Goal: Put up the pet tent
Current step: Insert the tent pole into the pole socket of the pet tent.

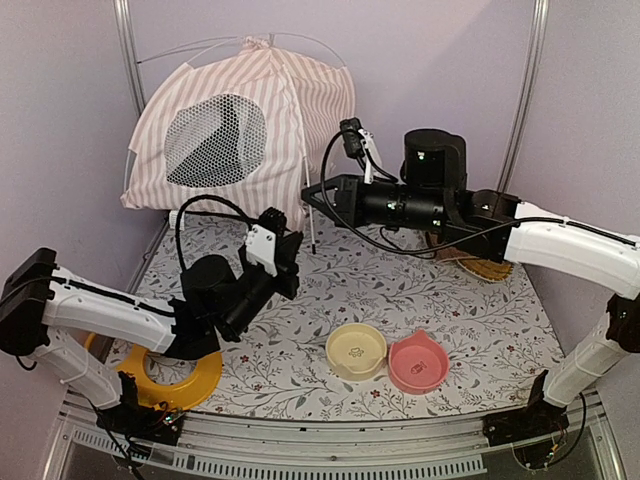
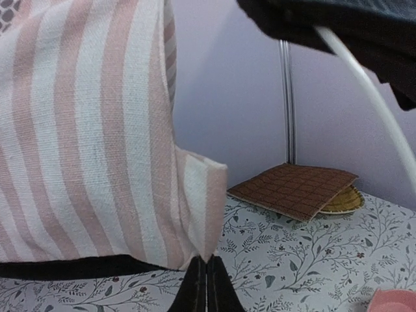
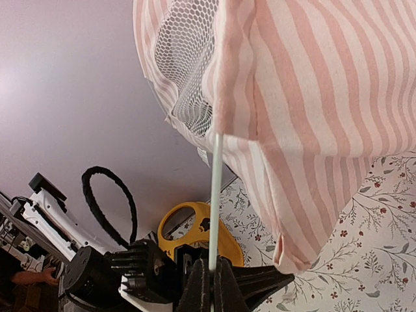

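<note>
The pet tent (image 1: 240, 125), pink-and-white striped with a white mesh panel (image 1: 215, 140), is held up off the table at the back left with thin poles arching over its top. My left gripper (image 1: 294, 240) is at its near right bottom corner. In the left wrist view the gripper (image 2: 207, 263) is shut on the fabric corner tab (image 2: 203, 195). My right gripper (image 1: 306, 193) reaches in from the right just above it. In the right wrist view the gripper (image 3: 212, 265) is shut on a thin clear pole (image 3: 215, 195) that runs up into the tent's striped edge (image 3: 312, 97).
A yellow bowl (image 1: 356, 350) and a pink bowl (image 1: 418, 362) sit near the front. A yellow ring (image 1: 170, 378) lies front left. A brown quilted mat (image 2: 292, 188) on a woven dish (image 1: 490, 268) lies at the right. Metal uprights (image 1: 128, 50) flank the back wall.
</note>
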Available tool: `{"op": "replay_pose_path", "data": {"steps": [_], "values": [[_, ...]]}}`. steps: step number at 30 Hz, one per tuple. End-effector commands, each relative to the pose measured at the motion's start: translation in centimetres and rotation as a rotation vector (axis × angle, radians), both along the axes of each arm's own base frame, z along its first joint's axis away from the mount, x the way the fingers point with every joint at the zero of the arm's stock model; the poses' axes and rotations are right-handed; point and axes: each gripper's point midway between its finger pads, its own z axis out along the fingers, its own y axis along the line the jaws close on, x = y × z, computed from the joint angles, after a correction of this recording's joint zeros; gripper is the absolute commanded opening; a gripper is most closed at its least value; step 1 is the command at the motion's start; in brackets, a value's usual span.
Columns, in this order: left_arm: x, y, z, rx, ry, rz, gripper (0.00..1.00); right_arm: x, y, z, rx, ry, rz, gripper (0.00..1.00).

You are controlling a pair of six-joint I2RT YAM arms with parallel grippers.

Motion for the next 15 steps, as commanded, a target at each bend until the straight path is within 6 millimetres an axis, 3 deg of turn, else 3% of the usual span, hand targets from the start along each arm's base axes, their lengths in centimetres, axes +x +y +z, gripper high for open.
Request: {"op": "replay_pose_path", "data": {"steps": [1,8,15], "values": [[-2.3,-1.1,-2.8,0.079,0.047,-0.085,0.0,1.8,-0.5,5.5,0.139,-0.129,-0.032,0.0],[-4.4,-1.5,-4.4,0.105,0.075,-0.138,0.0,3.2,-0.3,6.2,0.155,-0.161,-0.059,0.0],[-5.9,-1.9,-3.4,0.072,0.072,-0.184,0.0,4.5,-0.2,5.2,0.137,-0.161,-0.091,0.0]]}}
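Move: The left fingers already hold the tent's corner flap with the socket; the pole tip hangs some 6 cm behind them, 3 cm right and about level. The right hand grips the pole, with the flap about 9 cm below it, 2 cm left and 1 cm ahead; the sleeve's lower edge is 4 cm ahead, 1 cm left and 4 cm above. The cream bowl sits about 12 cm back, 11 cm right and 25 cm below the left hand. Left hand draws the pinched flap back and down about 5 cm, while the right carries the pole forward 2.5 cm. ##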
